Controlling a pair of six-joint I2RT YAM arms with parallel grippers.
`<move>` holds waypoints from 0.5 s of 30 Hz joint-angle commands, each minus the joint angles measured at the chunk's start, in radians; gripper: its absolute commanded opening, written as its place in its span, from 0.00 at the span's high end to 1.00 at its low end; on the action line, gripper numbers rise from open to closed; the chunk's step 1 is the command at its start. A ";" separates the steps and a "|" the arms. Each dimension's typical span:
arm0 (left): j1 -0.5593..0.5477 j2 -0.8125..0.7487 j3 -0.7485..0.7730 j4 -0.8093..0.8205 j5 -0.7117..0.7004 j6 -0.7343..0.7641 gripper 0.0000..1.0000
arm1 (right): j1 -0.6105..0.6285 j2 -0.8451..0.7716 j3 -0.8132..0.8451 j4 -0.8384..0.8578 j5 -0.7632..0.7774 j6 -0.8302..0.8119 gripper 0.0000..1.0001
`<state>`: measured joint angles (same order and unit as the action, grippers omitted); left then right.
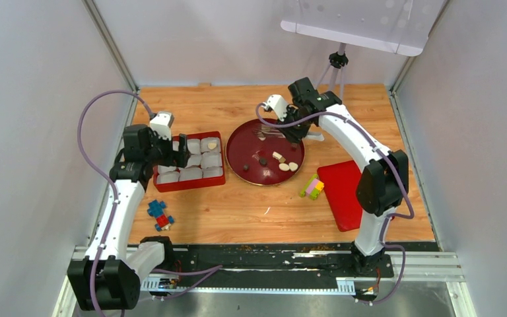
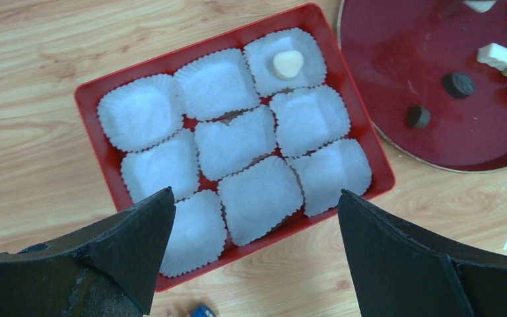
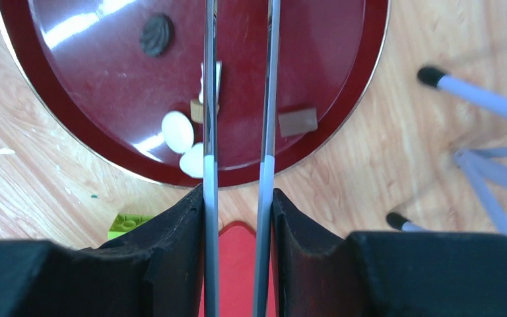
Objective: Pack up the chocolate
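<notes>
The chocolates (image 1: pixel 278 158) lie on a dark red round plate (image 1: pixel 247 142): cream ovals (image 3: pixel 177 131), two dark round ones (image 3: pixel 156 34) and a brown slab (image 3: pixel 298 122). One cream heart chocolate (image 2: pixel 288 64) sits in the far right paper cup of the red box (image 2: pixel 92 99); the other cups are empty. My right gripper (image 3: pixel 237 191) is shut on metal tongs (image 3: pixel 210 99), whose tips reach over the plate in the top view (image 1: pixel 270 133). My left gripper (image 2: pixel 256 198) is open and empty, hovering above the box's left side.
A red lid (image 1: pixel 343 191) lies right of the plate, with a green, pink and yellow toy block (image 1: pixel 312 187) beside it. A blue and red block (image 1: pixel 160 214) lies in front of the box. Tripod legs (image 3: pixel 475 99) stand behind the plate.
</notes>
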<state>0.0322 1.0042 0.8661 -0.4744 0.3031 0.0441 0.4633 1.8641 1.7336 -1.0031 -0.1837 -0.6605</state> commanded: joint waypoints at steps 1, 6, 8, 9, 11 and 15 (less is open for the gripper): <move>0.005 -0.019 0.011 0.003 -0.109 0.025 0.00 | 0.060 -0.014 0.106 0.023 -0.061 -0.002 0.87; 0.031 -0.026 0.035 -0.020 -0.176 0.020 0.00 | 0.139 0.034 0.200 0.046 -0.107 0.020 0.88; 0.038 -0.033 0.039 -0.027 -0.181 0.015 0.00 | 0.175 0.078 0.261 0.052 -0.119 0.027 0.89; 0.041 -0.039 0.041 -0.031 -0.183 0.014 0.00 | 0.190 0.104 0.295 0.054 -0.127 0.033 0.89; 0.049 -0.049 0.049 -0.043 -0.189 0.011 0.00 | 0.214 0.158 0.364 0.063 -0.140 0.045 0.89; 0.066 -0.072 0.073 -0.087 -0.207 0.031 0.00 | 0.262 0.272 0.480 0.087 -0.146 0.060 0.90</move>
<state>0.0788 0.9710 0.8772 -0.5297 0.1287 0.0536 0.6907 2.0537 2.0995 -0.9798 -0.2897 -0.6323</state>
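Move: The right gripper holds the tongs with a white chocolate in their tips. The red box they are carried to has its middle about 30 cm left, 3 cm back and 13 cm below. Its far-right liner, already holding one white chocolate, lies some 23 cm left and 2 cm ahead. The plate's middle is about 7 cm left, level fore and aft. From the left gripper the box's middle lies about 5 cm ahead, 6 cm right and 17 cm below. Sweep the right gripper about 15 cm left, rising some 5 cm on the way, carrying the tongs off the plate towards the far right corner of the red box; turn it about 15 degrees counter-clockwise and keep the grip. Meanwhile draw the empty, wide-open left gripper some 4 cm left, away from the box's middle, turning it slightly counter-clockwise. ##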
